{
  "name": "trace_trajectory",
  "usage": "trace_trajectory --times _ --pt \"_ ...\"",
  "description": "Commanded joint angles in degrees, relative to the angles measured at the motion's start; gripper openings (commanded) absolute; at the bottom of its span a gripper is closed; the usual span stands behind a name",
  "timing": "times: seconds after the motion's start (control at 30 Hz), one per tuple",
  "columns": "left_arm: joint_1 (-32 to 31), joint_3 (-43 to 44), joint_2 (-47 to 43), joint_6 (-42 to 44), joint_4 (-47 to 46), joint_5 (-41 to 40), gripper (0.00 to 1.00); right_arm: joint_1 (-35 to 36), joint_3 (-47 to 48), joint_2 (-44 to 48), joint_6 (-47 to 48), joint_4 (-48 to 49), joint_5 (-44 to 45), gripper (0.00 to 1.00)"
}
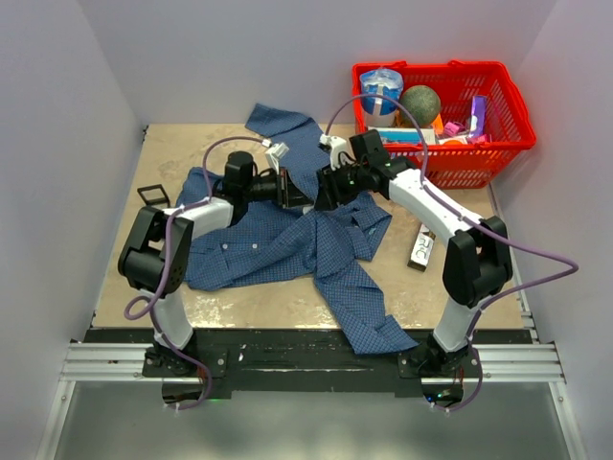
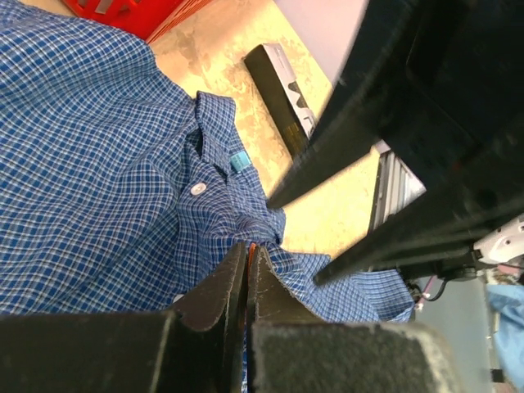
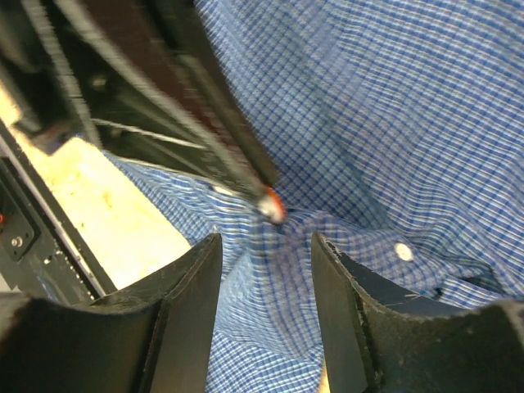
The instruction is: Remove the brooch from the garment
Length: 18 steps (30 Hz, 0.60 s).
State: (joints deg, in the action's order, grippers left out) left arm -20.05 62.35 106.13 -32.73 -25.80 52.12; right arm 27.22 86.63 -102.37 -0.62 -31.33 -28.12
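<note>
The garment [image 1: 278, 244], a blue checked shirt, lies spread over the middle of the table. Both grippers meet above its collar area. My left gripper [image 2: 248, 250] is shut, and an orange sliver of the brooch [image 2: 251, 247] shows between its tips. In the right wrist view the left arm's fingers [image 3: 205, 106] reach in from the upper left with the orange brooch [image 3: 275, 205] at their tip, and the shirt cloth [image 3: 393, 123] puckers up toward it. My right gripper [image 3: 264, 239] is open, its jaws standing either side of that raised fold just below the brooch, touching nothing I can see.
A red basket [image 1: 498, 144] full of odds and ends stands at the back right. A black and white box [image 1: 421, 249] lies right of the shirt. A small black frame [image 1: 151, 195] sits near the left edge.
</note>
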Motion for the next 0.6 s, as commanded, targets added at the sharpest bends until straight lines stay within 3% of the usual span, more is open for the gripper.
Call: trace_trajectory --times 0.0,0.27,0.33,0.37,0.43,0.57 --pt "0.01 1.9 -4.96 3.99 2.59 -1.93 0.0 -0.42 -1.28 0.94 0.27 1.89 -1.77 0.52" --pt "-0.16 1.72 -6.46 5.31 4.62 -5.71 0.0 0.64 -3.66 -0.29 0.27 2.59 -2.29 0.5" --pt "-0.42 1.9 -6.37 5.48 4.88 -6.15 0.0 1.08 -3.57 -0.73 1.92 2.42 -2.55 0.36" --pt "-0.51 2.08 -6.28 5.75 5.23 -6.41 0.0 1.16 -3.4 -0.99 1.94 2.42 -2.9 0.14" --pt "-0.69 2.25 -5.76 5.92 5.32 -7.64 0.0 1.43 -3.31 -1.08 2.73 2.15 -3.43 0.0" --pt "-3.05 5.15 -3.04 10.22 6.64 -12.99 0.0 3.01 -4.27 0.58 5.89 0.05 -5.8 0.0"
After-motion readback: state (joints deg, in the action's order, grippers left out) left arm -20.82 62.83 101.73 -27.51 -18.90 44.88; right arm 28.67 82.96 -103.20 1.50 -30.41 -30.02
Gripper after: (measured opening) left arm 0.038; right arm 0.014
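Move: The garment fold to grip lies just under the open right gripper: about 2 cm back, 1 cm to the left and 3 cm lower. The brooch, already held in the left fingertips, is some 4 cm left of the right gripper, 1 cm back and 2 cm lower; a white button lies about 6 cm ahead, 4 cm right and 6 cm below. From the left gripper, the fold is about 3 cm right, 1 cm back and 1 cm lower. Sink the right gripper about 2.5 cm and draw it some 2 cm back onto the garment fold beside the brooch, then shut its half-open fingers fully to pinch the cloth. Meanwhile keep the left fingers closed on the brooch, lift it about 1.5 cm and let it ease back down slightly as the left wrist turns a few degrees. ##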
